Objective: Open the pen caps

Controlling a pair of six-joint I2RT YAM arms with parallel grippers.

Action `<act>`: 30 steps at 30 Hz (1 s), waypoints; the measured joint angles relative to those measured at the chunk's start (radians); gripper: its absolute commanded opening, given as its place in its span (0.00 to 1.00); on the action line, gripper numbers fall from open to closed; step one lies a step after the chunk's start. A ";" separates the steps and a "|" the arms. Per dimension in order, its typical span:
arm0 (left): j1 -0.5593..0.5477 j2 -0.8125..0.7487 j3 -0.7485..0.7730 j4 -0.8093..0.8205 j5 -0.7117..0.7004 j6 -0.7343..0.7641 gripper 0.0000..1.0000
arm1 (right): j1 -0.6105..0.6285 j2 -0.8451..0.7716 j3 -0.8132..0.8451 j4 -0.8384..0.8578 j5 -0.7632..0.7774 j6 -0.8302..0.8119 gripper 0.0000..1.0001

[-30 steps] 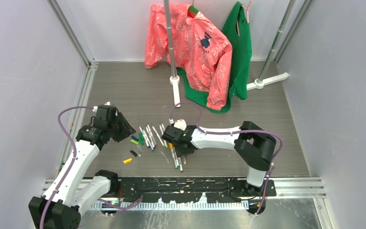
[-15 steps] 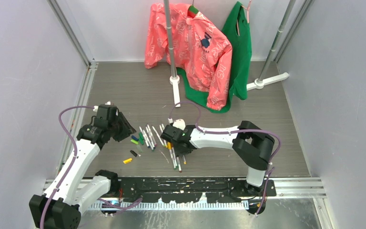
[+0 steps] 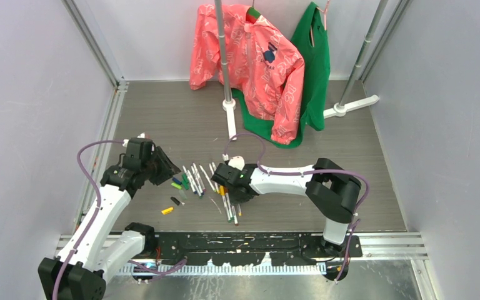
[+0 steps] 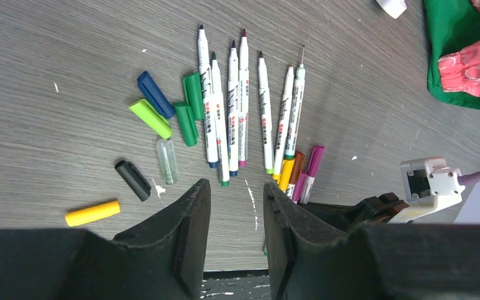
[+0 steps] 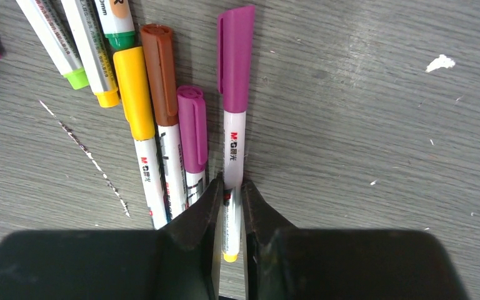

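My right gripper (image 5: pixel 232 187) is shut on the white barrel of a pen (image 5: pixel 232 156) that lies on the table, its magenta cap (image 5: pixel 235 56) on and pointing away. Three more capped pens lie just left of it: yellow (image 5: pixel 134 94), brown (image 5: pixel 160 75) and purple (image 5: pixel 192 128). In the left wrist view, a row of uncapped pens (image 4: pixel 237 106) lies next to loose pen caps: blue (image 4: pixel 155 94), light green (image 4: pixel 150 118), green (image 4: pixel 193 95), clear (image 4: pixel 167 160), black (image 4: pixel 132 180) and yellow (image 4: pixel 92 213). My left gripper (image 4: pixel 236 187) hangs open and empty above the table, near these.
A pink jacket (image 3: pixel 256 62) and a green garment (image 3: pixel 315 62) hang on a rack at the back, its pole (image 3: pixel 225 62) footed just behind the pens. Grey walls stand close on both sides. The right arm (image 3: pixel 287 178) reaches in low from the right.
The right gripper's fingers have closed in onto the magenta-capped pen's barrel. The left gripper has shifted slightly to the right, its opening unchanged.
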 measured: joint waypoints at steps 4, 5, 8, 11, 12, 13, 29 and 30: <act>0.000 -0.005 -0.020 0.020 0.029 -0.016 0.38 | 0.000 -0.005 0.002 -0.011 0.002 -0.009 0.01; 0.000 -0.004 -0.026 0.030 0.042 -0.021 0.38 | 0.001 -0.006 0.003 -0.020 0.002 -0.013 0.01; 0.000 0.000 -0.042 0.066 0.090 -0.035 0.38 | 0.001 -0.013 0.007 -0.074 0.003 -0.031 0.01; -0.001 0.000 -0.059 0.100 0.131 -0.052 0.38 | 0.001 -0.022 0.017 -0.122 0.002 -0.047 0.01; -0.003 -0.001 -0.066 0.113 0.143 -0.056 0.39 | 0.001 -0.029 0.021 -0.134 0.002 -0.054 0.01; -0.005 -0.002 -0.074 0.125 0.156 -0.061 0.39 | 0.002 -0.039 0.029 -0.147 0.001 -0.059 0.01; -0.202 0.083 -0.114 0.305 0.217 -0.136 0.40 | 0.025 -0.068 0.262 -0.171 -0.108 -0.088 0.01; -0.211 0.093 -0.114 0.312 0.217 -0.137 0.40 | 0.025 -0.062 0.280 -0.169 -0.116 -0.089 0.01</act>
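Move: The purple pen's cap lies about 19 cm right of the left hand, 3 cm back and 12 cm below. The right hand already grips that pen; the left gripper is some 19 cm to its left, 8 cm ahead and 12 cm up. From the right hand, the brown and yellow pens lie 3 and 4 cm left, both 1 cm ahead; the opened pens' row is about 12 cm left, 5 cm ahead. Right hand lifts the gripped purple pen about 10 cm, then leftward, as the open left hand swings right towards its cap. ##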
